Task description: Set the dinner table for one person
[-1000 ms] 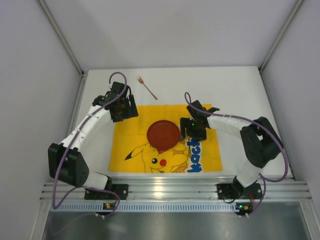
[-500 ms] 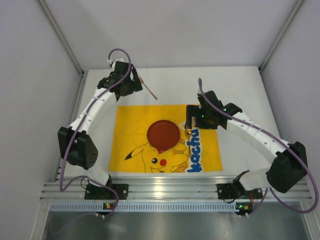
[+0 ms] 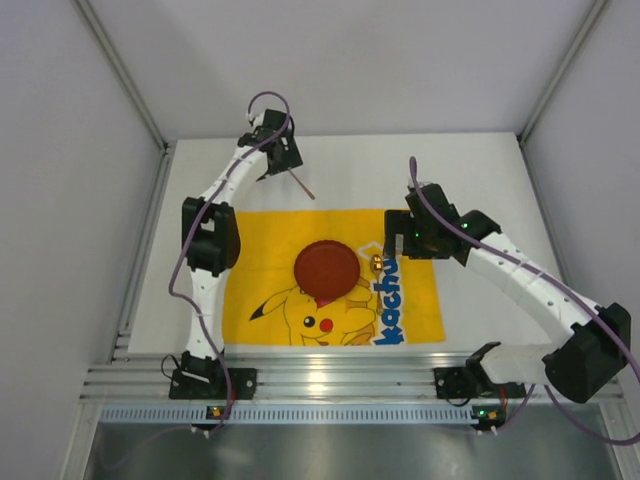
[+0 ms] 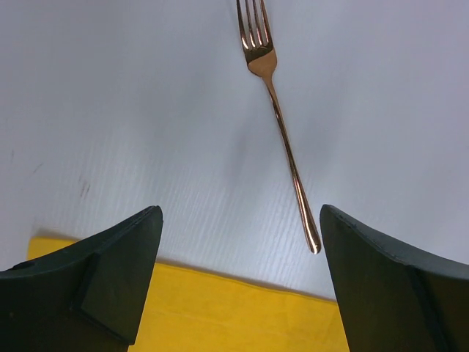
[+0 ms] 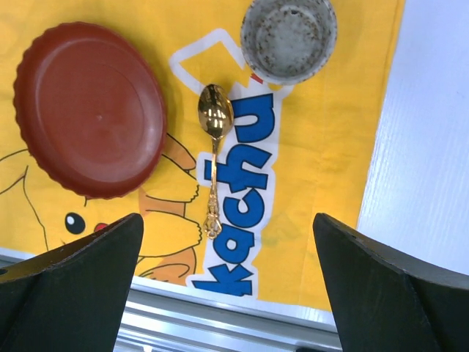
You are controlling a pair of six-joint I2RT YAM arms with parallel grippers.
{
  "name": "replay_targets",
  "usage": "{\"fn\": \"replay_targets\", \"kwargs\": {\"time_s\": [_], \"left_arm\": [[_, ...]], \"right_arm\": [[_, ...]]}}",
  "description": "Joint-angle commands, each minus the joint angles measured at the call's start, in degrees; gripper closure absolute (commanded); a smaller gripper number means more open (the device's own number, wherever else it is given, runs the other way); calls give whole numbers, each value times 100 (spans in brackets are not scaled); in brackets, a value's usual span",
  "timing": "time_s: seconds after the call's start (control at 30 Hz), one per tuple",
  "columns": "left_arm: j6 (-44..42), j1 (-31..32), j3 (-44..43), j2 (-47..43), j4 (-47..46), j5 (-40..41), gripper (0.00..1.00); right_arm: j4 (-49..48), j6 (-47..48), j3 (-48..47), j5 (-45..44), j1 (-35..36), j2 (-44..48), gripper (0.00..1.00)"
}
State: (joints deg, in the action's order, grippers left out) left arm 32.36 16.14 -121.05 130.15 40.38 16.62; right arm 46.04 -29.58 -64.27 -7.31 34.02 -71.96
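Observation:
The white dinner table (image 3: 480, 180) carries a yellow cartoon mat (image 3: 420, 310). On the mat lie a red plate (image 3: 326, 268) and, to its right, a gold spoon (image 3: 377, 263). In the right wrist view the plate (image 5: 89, 108), the spoon (image 5: 212, 161) and a speckled grey cup (image 5: 289, 37) lie below my open, empty right gripper (image 5: 227, 224). A copper fork (image 3: 302, 185) lies on the bare table behind the mat. My left gripper (image 3: 272, 160) hovers over its far end. In the left wrist view that gripper (image 4: 240, 220) is open, with the fork (image 4: 282, 139) handle ending near its right finger.
A ribbed aluminium rail (image 3: 340, 380) runs along the near edge, with both arm bases on it. Grey walls and slanted frame posts (image 3: 120, 70) enclose the table on three sides. The mat's back edge (image 4: 220, 293) lies just below the fork handle.
The left arm has stretched toward the back, bringing its gripper over the fork. The right gripper has drawn back to the right of the spoon. Both grippers have opened wider.

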Motion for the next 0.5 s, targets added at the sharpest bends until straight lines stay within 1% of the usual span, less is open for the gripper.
{"fn": "replay_targets", "kwargs": {"time_s": [0.0, 0.3, 0.47], "left_arm": [[-54, -67, -322, 256, 32, 96, 7], [77, -76, -296, 722, -750, -238, 7], [148, -76, -585, 1109, -953, -387, 8]], "right_arm": [[265, 58, -182, -271, 43, -46, 0], [414, 111, -244, -367, -45, -274, 0], [485, 181, -376, -429, -106, -450, 0]]}}
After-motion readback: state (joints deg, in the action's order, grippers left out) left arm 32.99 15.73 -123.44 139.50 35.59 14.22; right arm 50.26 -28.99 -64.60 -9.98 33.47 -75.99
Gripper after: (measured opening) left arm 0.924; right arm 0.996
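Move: The fork lies on the bare table about 5 cm ahead of the left hand, 2 cm to its right and some 11 cm below. The plate, on the yellow mat, is roughly 25 cm back and 12 cm to the right of that hand; the spoon lies about 13 cm to the right of the plate and 3 cm nearer the base. From the right hand the fork is some 35 cm ahead, 29 cm to the left and 15 cm below. The fork is approached from above by the left hand, which sinks about 7 cm, fast at first, then slows and eases some 2 cm forward over the handle, wide open and not yet touching. The empty right hand, also open, settles 2 to 3 cm lower over the mat, drifting right, away from the plate, and tilting slightly. ##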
